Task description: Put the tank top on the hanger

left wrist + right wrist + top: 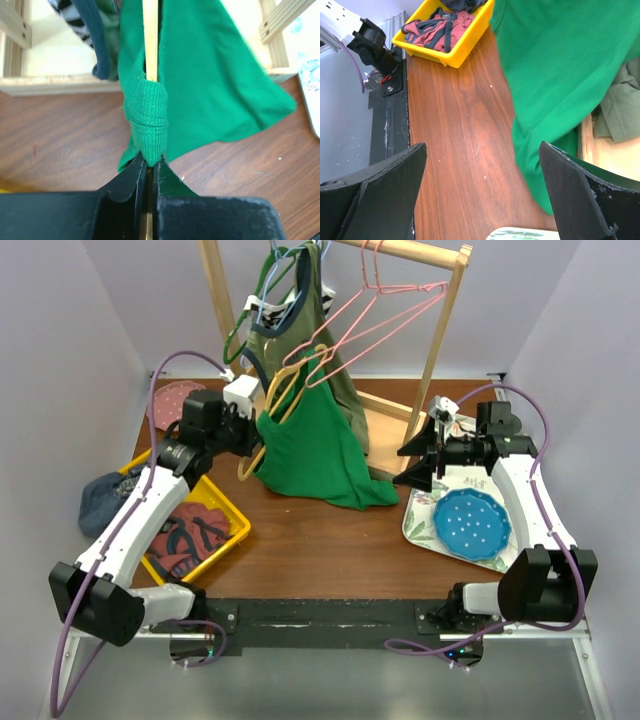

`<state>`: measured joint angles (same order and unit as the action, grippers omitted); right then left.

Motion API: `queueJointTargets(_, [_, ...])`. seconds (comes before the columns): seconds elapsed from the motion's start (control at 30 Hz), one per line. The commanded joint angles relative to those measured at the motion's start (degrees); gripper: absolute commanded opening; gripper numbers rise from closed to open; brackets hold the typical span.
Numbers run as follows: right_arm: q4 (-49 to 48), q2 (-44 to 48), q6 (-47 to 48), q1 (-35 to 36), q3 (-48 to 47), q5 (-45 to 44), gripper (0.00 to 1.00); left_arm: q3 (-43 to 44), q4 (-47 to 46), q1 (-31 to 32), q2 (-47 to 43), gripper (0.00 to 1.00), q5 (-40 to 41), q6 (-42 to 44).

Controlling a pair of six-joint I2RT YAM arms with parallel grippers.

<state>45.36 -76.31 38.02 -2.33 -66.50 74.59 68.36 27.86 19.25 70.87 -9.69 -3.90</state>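
The bright green tank top [318,452] hangs from the thin yellow hanger [277,390] at the middle of the table, its hem resting on the wood. My left gripper [252,432] is shut on the hanger's bar [150,40]; a ribbed green strap [147,122] is wrapped over the bar just beyond the gripper [150,162]. In the left wrist view the tank top [215,85] spreads to the right. My right gripper [413,462] stands wide open to the right of the top, holding nothing. In the right wrist view the tank top [555,65] lies by the right finger of that gripper [482,192].
A wooden rack [440,330] behind carries pink hangers [380,310], a dark green hanger [240,335] and an olive top [300,330]. A yellow bin [225,530] of clothes sits at the left, with a blue-grey cloth [100,495] beside it. At the right a patterned tray [420,525] holds a blue plate [472,523].
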Motion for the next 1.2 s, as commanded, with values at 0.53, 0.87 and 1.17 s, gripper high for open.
queueJointTargets(0.53, [-0.1,1.25,2.76,-0.75,-0.03,2.67,0.99,15.57,-3.16,-1.49,7.08,0.0,-2.7,1.62])
queueJointTargets(0.87, [0.78,1.34,3.9,-1.36,-0.03,3.2,0.99,22.77,-3.07,-2.19,10.6,0.0,-6.3,2.14])
queueJointTargets(1.17, [0.95,1.43,4.25,-2.07,-0.03,3.64,0.99,35.25,-4.21,-2.19,17.02,0.0,-7.53,1.09])
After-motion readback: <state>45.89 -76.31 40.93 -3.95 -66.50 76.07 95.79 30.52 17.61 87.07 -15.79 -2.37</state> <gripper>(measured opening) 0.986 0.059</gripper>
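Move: Some 14 cm ahead, 15 cm to the right and 22 cm above the left hand, which already holds the wooden hanger with the green tank top on it, is the free stretch of the rack's rod. The pink hangers' bodies are about 10 cm ahead, 21 cm right and 10 cm above; the olive tank top hangs roughly 14 cm ahead, 9 cm right and 3 cm up. From the right hand, that rod stretch is about 21 cm ahead, 14 cm left and 22 cm up. Lifting the wooden hanger and green tank top towards the free stretch of rod, the left hand pauses briefly after a first small rise, then climbs about 9 cm in all while reaching some 7 cm forward and drifting a little right. It keeps its shut grip on the garment-covered end of the hanger, the fingers tipping up by nearly 10 degrees, and brings the cloth in between the olive tank top and the pink hangers. ##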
